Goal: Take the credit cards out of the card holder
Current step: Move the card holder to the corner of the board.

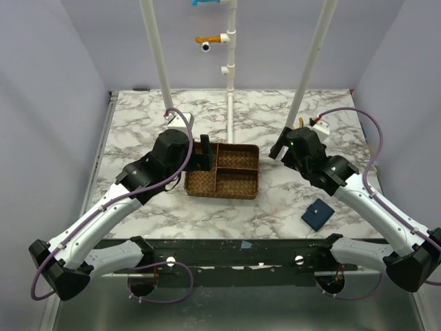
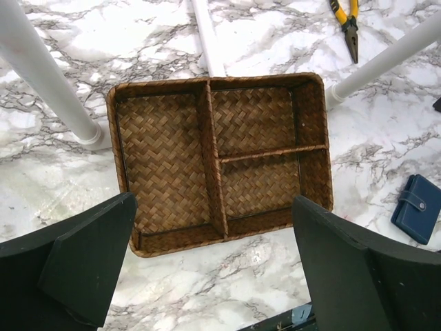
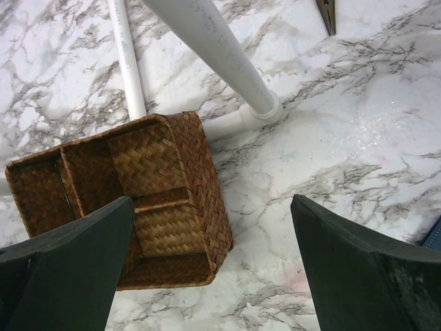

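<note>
The card holder [image 1: 317, 214], a small navy wallet folded shut with a snap strap, lies flat on the marble near the front right. It also shows at the right edge of the left wrist view [image 2: 418, 208], and as a sliver in the right wrist view [image 3: 435, 234]. The credit cards are hidden. My left gripper [image 1: 204, 154] hangs open over the left end of the wicker tray, nothing between its fingers [image 2: 212, 201]. My right gripper [image 1: 278, 145] is open too, above bare marble right of the tray [image 3: 211, 201], well behind the holder.
A brown wicker divided tray [image 1: 222, 195] with three empty compartments sits mid-table [image 2: 313, 124] [image 3: 207, 179]. White frame poles [image 1: 157, 62] [image 1: 313, 58] and a centre post [image 1: 229, 103] rise behind it. Yellow-handled pliers [image 2: 348, 24] lie at the back right.
</note>
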Action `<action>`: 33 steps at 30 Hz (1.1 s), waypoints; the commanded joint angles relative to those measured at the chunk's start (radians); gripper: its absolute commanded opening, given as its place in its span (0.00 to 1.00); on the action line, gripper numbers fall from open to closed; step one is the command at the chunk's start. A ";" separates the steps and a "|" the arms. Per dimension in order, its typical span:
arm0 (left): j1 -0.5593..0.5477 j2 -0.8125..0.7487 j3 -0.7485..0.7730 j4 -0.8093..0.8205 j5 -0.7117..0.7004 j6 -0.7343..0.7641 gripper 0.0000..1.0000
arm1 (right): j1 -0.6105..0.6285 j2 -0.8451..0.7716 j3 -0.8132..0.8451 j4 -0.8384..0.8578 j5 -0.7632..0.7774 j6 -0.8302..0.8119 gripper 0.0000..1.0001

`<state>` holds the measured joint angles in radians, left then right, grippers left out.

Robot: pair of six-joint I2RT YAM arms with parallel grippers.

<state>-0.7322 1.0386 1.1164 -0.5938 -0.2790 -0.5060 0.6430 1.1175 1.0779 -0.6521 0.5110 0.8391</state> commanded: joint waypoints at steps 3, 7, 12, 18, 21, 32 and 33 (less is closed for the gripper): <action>0.008 -0.007 0.043 -0.013 -0.005 0.022 0.98 | 0.007 0.007 0.035 -0.097 0.038 0.011 1.00; 0.009 -0.024 0.041 -0.010 0.011 0.040 0.98 | 0.007 0.027 0.061 -0.140 0.036 0.019 1.00; 0.010 -0.042 0.044 -0.023 0.027 0.050 0.99 | 0.007 0.047 0.071 -0.188 0.030 0.037 1.00; 0.015 -0.062 0.047 -0.057 0.025 0.073 0.99 | 0.007 0.094 0.076 -0.312 0.046 0.135 1.00; 0.021 -0.073 0.049 -0.070 0.027 0.078 0.98 | 0.006 0.104 0.057 -0.389 0.044 0.212 1.00; 0.028 -0.110 0.022 -0.056 0.050 0.078 0.99 | -0.057 0.042 -0.124 -0.582 -0.028 0.469 1.00; 0.030 -0.111 0.021 -0.056 0.053 0.079 0.98 | -0.063 0.028 -0.138 -0.594 -0.025 0.484 1.00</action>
<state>-0.7124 0.9451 1.1366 -0.6388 -0.2497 -0.4412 0.6022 1.1915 0.9977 -1.1141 0.4915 1.1778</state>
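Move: The card holder lies on the table about 14 cm nearer the base than the right gripper, some 16 cm to its right and 22 cm below. The woven tray's middle is about 20 cm left of that gripper, 3 cm ahead and 19 cm down; the right post's foot stands 9 cm ahead, 2 cm right and 21 cm down. From the left gripper the card holder is roughly 42 cm right, 11 cm back and 26 cm below. Bring the open right gripper down about 10 cm, back some 8 cm and 6 cm to the right, towards the card holder and away from the woven tray, starting slowly and speeding up. Tip the fingers down by roughly 25 degrees while turning the wrist clockwise; touch nothing yet. Ease the left gripper up a little, back and left, still open above the tray. ##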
